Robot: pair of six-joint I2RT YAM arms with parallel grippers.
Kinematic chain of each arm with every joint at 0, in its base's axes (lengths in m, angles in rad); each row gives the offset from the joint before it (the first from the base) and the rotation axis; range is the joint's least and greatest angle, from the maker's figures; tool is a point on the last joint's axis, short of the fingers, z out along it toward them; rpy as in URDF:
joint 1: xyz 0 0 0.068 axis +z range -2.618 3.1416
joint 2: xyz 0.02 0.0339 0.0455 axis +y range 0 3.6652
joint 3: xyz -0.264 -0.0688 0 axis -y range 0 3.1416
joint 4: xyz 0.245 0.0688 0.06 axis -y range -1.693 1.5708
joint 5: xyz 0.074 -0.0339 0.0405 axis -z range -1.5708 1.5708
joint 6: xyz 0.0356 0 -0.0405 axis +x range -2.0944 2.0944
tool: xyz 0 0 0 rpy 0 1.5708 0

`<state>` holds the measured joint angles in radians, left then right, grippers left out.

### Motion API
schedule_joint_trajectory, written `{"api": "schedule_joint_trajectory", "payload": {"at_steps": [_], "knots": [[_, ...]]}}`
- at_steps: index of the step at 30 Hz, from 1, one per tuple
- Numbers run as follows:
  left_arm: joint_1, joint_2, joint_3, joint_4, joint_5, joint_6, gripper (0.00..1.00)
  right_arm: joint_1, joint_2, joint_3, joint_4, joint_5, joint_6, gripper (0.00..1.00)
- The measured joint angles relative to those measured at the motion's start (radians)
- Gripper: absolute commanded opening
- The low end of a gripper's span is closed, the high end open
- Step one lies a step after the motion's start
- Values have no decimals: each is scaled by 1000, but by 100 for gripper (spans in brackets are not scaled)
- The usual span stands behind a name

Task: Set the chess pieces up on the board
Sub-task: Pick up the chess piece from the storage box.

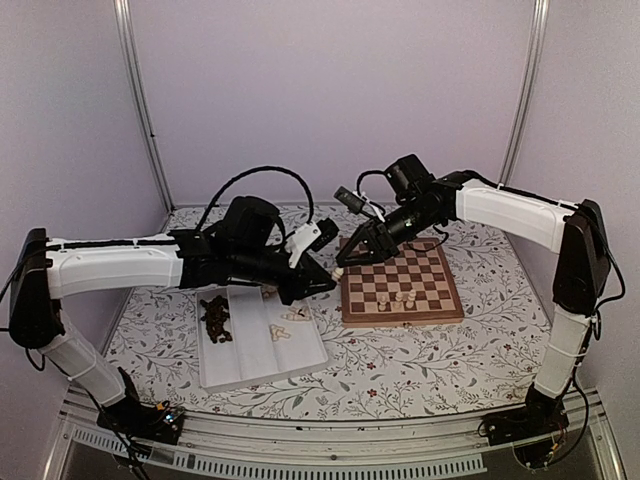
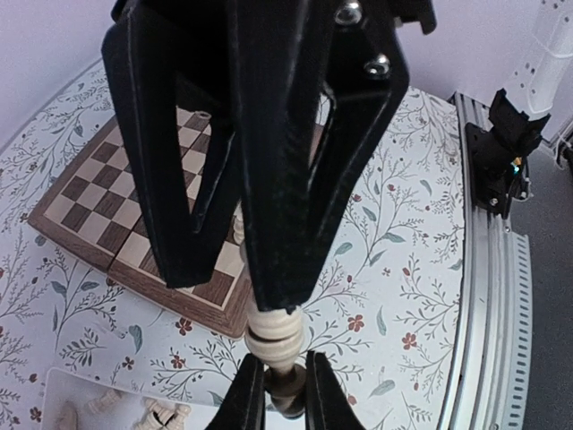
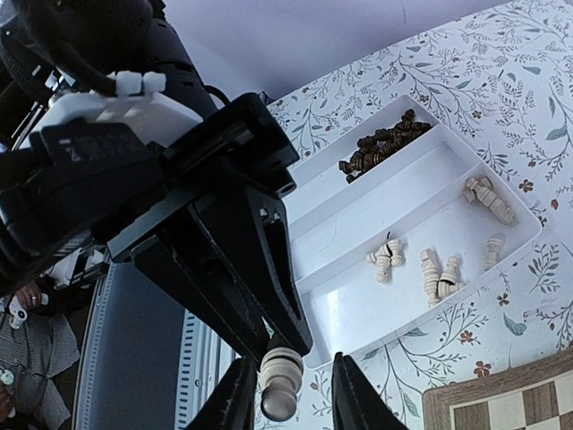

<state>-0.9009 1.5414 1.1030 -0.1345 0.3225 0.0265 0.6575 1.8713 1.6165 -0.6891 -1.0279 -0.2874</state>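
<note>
My left gripper (image 1: pixel 333 272) is shut on a pale cream chess piece (image 2: pixel 271 336), held in the air between the white tray and the board's left edge. My right gripper (image 3: pixel 291 399) stands open around the piece's free end (image 3: pixel 282 372). One of its fingers lies close against the piece, and a gap shows at the other. The board (image 1: pixel 400 282) lies at centre right with a few cream chessmen (image 1: pixel 403 298) standing near its front edge. In the left wrist view the right gripper (image 2: pixel 285 399) is at the piece's cream end.
The white three-compartment tray (image 1: pixel 255 345) lies left of the board. It holds a heap of dark brown chessmen (image 1: pixel 215 318) in its left compartment and several cream ones (image 3: pixel 439 273) lying loose. A flowered cloth covers the table.
</note>
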Motion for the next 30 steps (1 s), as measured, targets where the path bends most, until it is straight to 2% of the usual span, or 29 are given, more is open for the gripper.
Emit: {"api": "schedule_joint_trajectory", "payload": {"at_steps": [5, 14, 21, 24, 30], "knots": [[6, 0, 0, 0, 2, 0, 0, 0, 0, 0, -8, 0, -5, 22], [21, 0, 0, -2, 3, 0, 0, 1, 0, -1, -7, 3, -13, 0], [21, 0, 0, -6, -2, 0, 0, -8, -6, -7, -6, 49, -23, 0], [21, 0, 0, -6, 3, -1, 0, -49, -48, -56, -7, 106, -31, 0], [22, 4, 35, -21, 29, -52, 0, -256, -224, -256, 34, 327, -76, 0]]}}
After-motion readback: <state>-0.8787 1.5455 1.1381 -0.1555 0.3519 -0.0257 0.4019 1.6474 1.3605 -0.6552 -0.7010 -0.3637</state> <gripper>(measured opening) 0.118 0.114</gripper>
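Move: Between the right hand's half-open pads lies the outer light chess piece, within about 1 cm of its hand point; from the left hand it is some 2 cm to the right, 1 cm ahead and 2 cm up. The board's middle is about 18 cm ahead and 15 cm right of the right hand, its three standing pieces 13 cm ahead and 13 cm right; the light pieces in the storage box are 6 cm ahead and 12 cm left, all roughly 18 cm below. Closing on the outer piece, the right hand first stays in place until its fingers grip, then pulls away from the left gripper to the right, about 12 cm, and forward some 7 cm, sinking slightly towards the board, speeding up as it turns clockwise and its fingers tip farther down. The left hand stays put within about a centimetre and keeps its grip on its own piece. ##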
